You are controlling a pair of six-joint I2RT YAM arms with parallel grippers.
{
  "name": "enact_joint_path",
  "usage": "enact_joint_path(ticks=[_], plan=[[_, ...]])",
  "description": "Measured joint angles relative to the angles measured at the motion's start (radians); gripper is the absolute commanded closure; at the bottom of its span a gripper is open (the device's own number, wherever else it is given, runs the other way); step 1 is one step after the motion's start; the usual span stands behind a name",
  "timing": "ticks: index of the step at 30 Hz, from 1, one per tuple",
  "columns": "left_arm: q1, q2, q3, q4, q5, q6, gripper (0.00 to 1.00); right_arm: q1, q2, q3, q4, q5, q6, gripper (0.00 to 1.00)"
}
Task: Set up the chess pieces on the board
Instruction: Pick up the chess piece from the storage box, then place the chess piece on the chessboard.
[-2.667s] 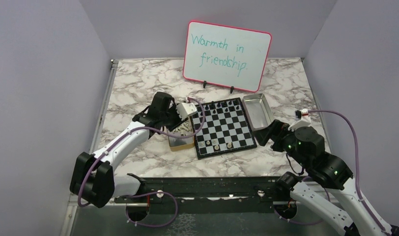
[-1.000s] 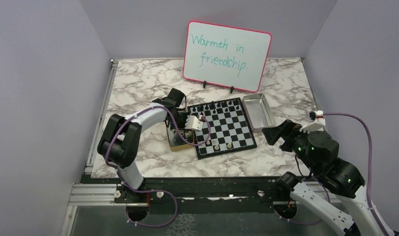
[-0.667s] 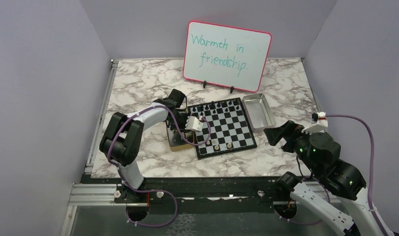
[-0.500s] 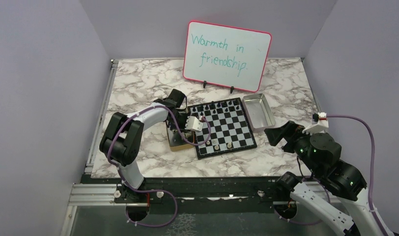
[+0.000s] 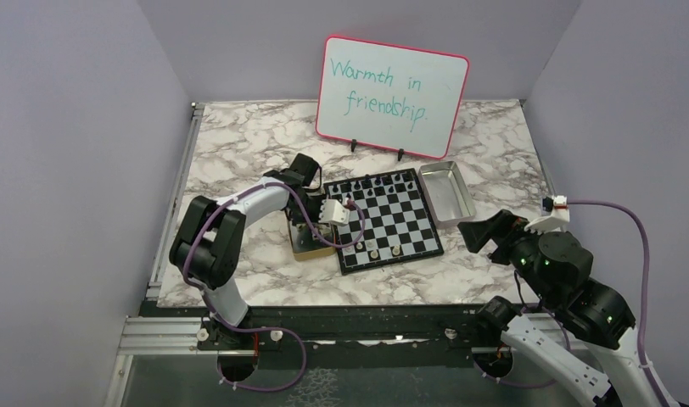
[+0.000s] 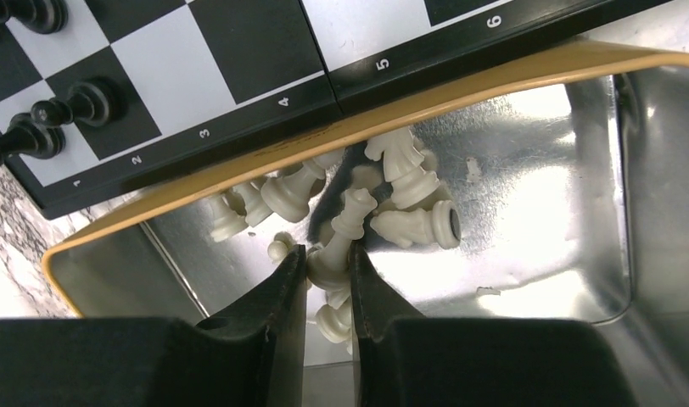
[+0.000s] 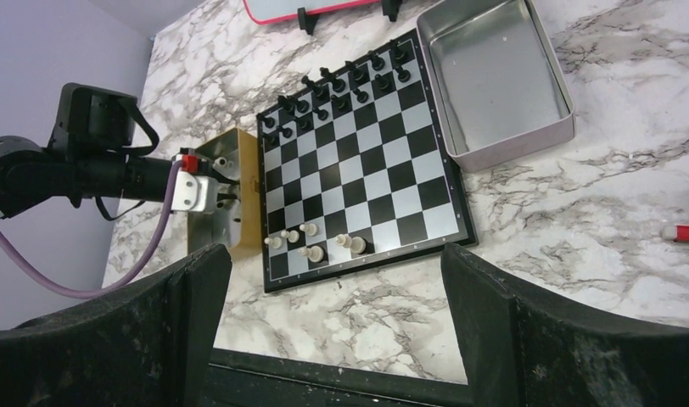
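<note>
The board (image 5: pixel 392 216) lies mid-table, with black chess pieces (image 7: pixel 341 93) along its far rows and several cream ones (image 7: pixel 311 250) near its front left corner. More cream pieces (image 6: pixel 409 191) lie heaped in the tan box (image 6: pixel 494 76), which touches the board's left edge. My left gripper (image 6: pixel 327 254) reaches down into that box, its jaws shut on one cream chess piece (image 6: pixel 345 225) whose top sticks out past the fingertips. My right gripper (image 7: pixel 334 263) hovers wide open over the marble at the board's front right, holding nothing.
A silver metal tray (image 5: pixel 447 191) sits against the board's right side. A pink-framed whiteboard (image 5: pixel 392 85) stands behind the board. A small red thing (image 7: pixel 685 233) lies on the marble at the far right. Purple walls enclose the table.
The left gripper has dropped into the tan box and its jaws have narrowed onto a cream piece. The right arm has drifted slightly to the right, still open.
</note>
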Motion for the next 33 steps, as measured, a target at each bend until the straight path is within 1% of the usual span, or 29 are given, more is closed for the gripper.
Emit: enact_joint_path(ticks=[8, 12, 17, 22, 23, 26, 27, 28, 29, 33], plan=[[0.0, -0.084, 0.003, -0.016, -0.002, -0.083, 0.94, 0.0, -0.002, 0.0, -0.014, 0.0, 0.001, 0.0], [0.0, -0.109, 0.024, -0.018, 0.0, -0.167, 0.95, 0.0, 0.001, 0.0, -0.015, -0.004, 0.001, 0.0], [0.0, -0.138, 0.053, -0.012, 0.038, -0.285, 0.95, 0.0, 0.031, -0.002, 0.003, -0.048, 0.0, 0.05], [0.0, -0.191, 0.053, 0.014, 0.114, -0.413, 0.95, 0.0, 0.111, -0.026, 0.064, -0.137, 0.0, 0.15], [0.0, -0.203, 0.053, 0.028, 0.136, -0.449, 0.95, 0.0, 0.133, -0.033, 0.079, -0.157, 0.0, 0.2], [0.0, -0.237, 0.048, 0.071, 0.182, -0.536, 0.95, 0.0, 0.217, -0.046, 0.126, -0.216, -0.002, 0.44], [0.0, -0.249, 0.041, 0.091, 0.198, -0.558, 0.95, 0.0, 0.245, -0.048, 0.148, -0.235, -0.002, 0.5], [0.0, -0.265, 0.034, 0.107, 0.212, -0.586, 0.95, 0.0, 0.274, -0.048, 0.171, -0.253, -0.002, 0.54], [-0.001, -0.28, 0.024, 0.121, 0.227, -0.608, 0.95, 0.0, 0.303, -0.048, 0.196, -0.271, -0.001, 0.56], [-0.001, -0.331, -0.018, 0.178, 0.291, -0.687, 0.95, 0.0, 0.426, -0.047, 0.311, -0.361, 0.003, 0.56]])
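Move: The left hand, low in the storage box, already holds the crowned chess piece. The board's middle lies about 16 cm to its right and 2 cm ahead, the nearest board pawn 8 cm right and 6 cm back, and a lying knight 3 cm back and 1 cm right, a bit lower. From the high, empty right hand the held piece is some 35 cm left, 15 cm ahead and 24 cm below; the board's near right corner is 5 cm left, 9 cm ahead. Still pinching the crowned piece by its base, the left fingers lift it some 13 cm out of the storage box, then also carry it about 6 cm right to the board's edge, tilting to point rightward and turning counter-clockwise. After a short wait the right hand sweeps left towards it, about 11 cm, easing forward and down, fingers closing from wide open to under half. ##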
